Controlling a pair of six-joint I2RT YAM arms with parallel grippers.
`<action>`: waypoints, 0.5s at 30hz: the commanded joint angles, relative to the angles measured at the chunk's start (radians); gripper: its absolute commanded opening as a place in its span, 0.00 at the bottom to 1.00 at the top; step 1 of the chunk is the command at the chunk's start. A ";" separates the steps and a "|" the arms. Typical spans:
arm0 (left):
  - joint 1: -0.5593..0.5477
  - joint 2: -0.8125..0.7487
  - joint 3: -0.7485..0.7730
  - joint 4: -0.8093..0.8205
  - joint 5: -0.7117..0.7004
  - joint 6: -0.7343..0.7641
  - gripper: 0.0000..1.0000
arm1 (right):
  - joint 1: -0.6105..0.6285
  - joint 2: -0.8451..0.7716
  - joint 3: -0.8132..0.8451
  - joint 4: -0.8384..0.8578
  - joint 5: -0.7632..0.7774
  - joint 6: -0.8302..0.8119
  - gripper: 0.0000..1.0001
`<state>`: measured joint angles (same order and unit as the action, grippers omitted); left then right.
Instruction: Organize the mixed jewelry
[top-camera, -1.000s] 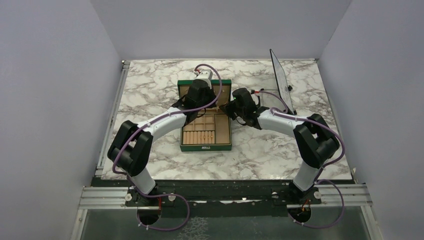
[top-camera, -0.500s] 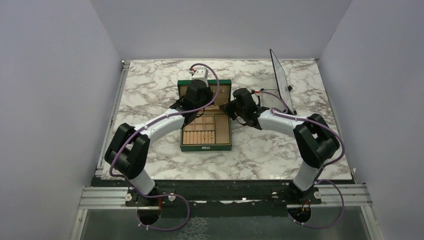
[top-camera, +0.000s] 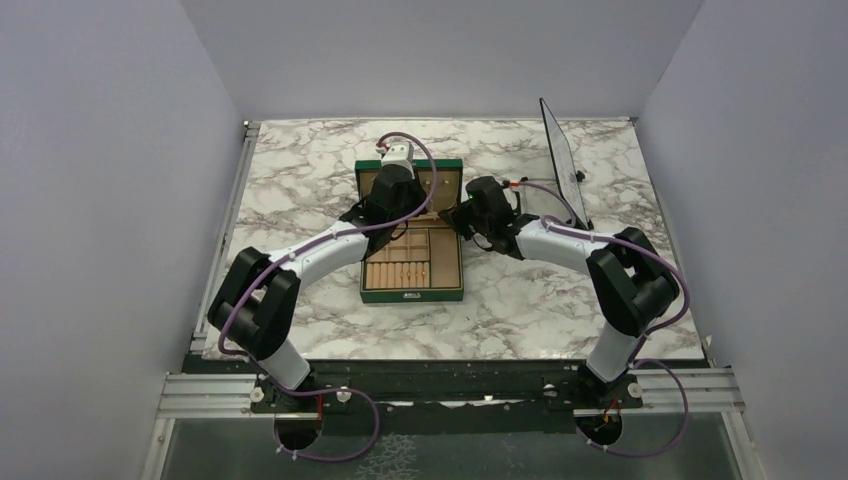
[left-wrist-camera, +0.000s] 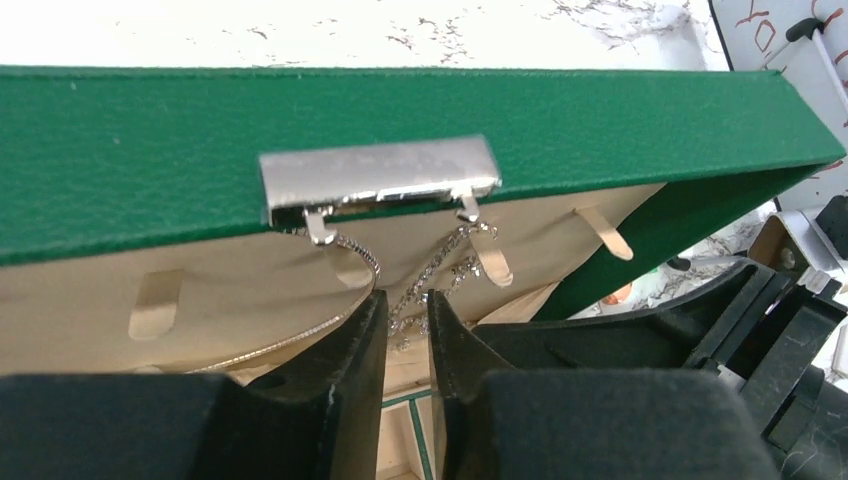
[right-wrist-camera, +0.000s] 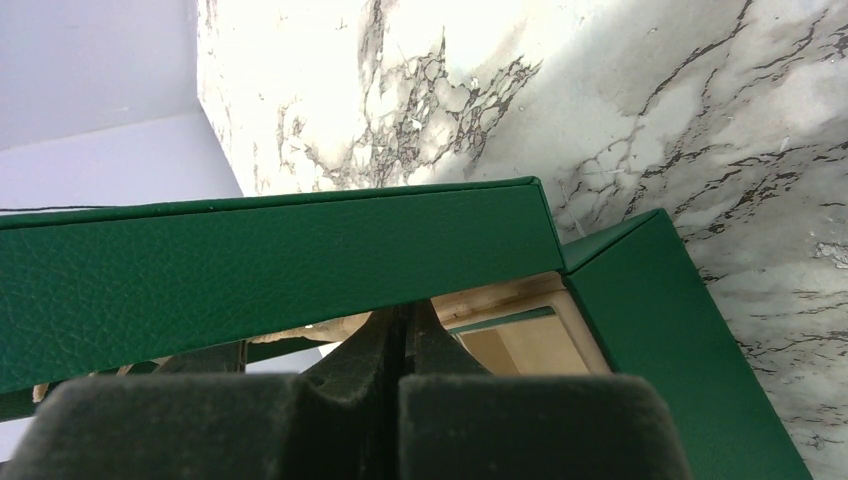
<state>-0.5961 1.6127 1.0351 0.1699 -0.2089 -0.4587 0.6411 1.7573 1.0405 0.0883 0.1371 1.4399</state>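
The green jewelry box (top-camera: 412, 293) stands open mid-table with its lid (left-wrist-camera: 200, 150) upright. Inside the beige lid lining, a smooth silvery chain (left-wrist-camera: 352, 256) loops from a metal hook under the silver clasp (left-wrist-camera: 380, 178). A sparkly silver chain (left-wrist-camera: 443, 262) hangs from a second hook. My left gripper (left-wrist-camera: 407, 300) is at the lid's inside, jaws a narrow gap apart, open. The sparkly chain's lower end dangles loose between the tips. My right gripper (right-wrist-camera: 408, 312) is shut, tips under the lid's right edge (right-wrist-camera: 300, 260). The gold rings are on the ring rolls.
Tan ring rolls (top-camera: 398, 272) and small compartments fill the box's tray. A tilted white board (top-camera: 560, 160) stands at the back right with a marker (left-wrist-camera: 805, 28) by it. Something small and orange (left-wrist-camera: 617, 295) lies beyond the lid's right side. Grey walls close in the table.
My left jaws, shut before, have parted slightly at the lid. The left wrist has crept a little to the left. The right arm has not moved.
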 joint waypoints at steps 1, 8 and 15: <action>0.001 -0.047 -0.021 -0.015 0.009 -0.009 0.25 | 0.008 -0.012 -0.027 -0.065 -0.060 -0.006 0.01; 0.001 -0.103 -0.059 -0.038 0.045 -0.027 0.51 | 0.006 -0.015 -0.030 -0.065 -0.062 -0.006 0.01; 0.001 -0.136 -0.092 -0.056 0.194 -0.058 0.58 | 0.005 -0.012 -0.033 -0.060 -0.068 -0.003 0.01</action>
<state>-0.5957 1.5108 0.9676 0.1242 -0.1413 -0.4862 0.6395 1.7573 1.0401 0.0887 0.1329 1.4406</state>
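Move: The silver chain hangs in the lid right at my left fingertips, its middle about 2 cm ahead, 1 cm right and 1 cm up. Its hook is some 3 cm ahead, 1 cm right and 4 cm above that hand; the big hoop necklace is about 3 cm ahead, 6 cm left and 1 cm up. The long tray compartment lies roughly 9 cm back, 4 cm right and 7 cm lower. From my right hand the chain is about 2 cm ahead, 3 cm left and 3 cm up. I let the silver chain go: my left fingers, already slightly parted, spread to a bit over half open while I draw that hand back about 3 cm, away from the lid lining, sinking a touch before lifting about 1 cm at the end. My right hand stays put with its fingers shut at the lid's gathered pocket. ##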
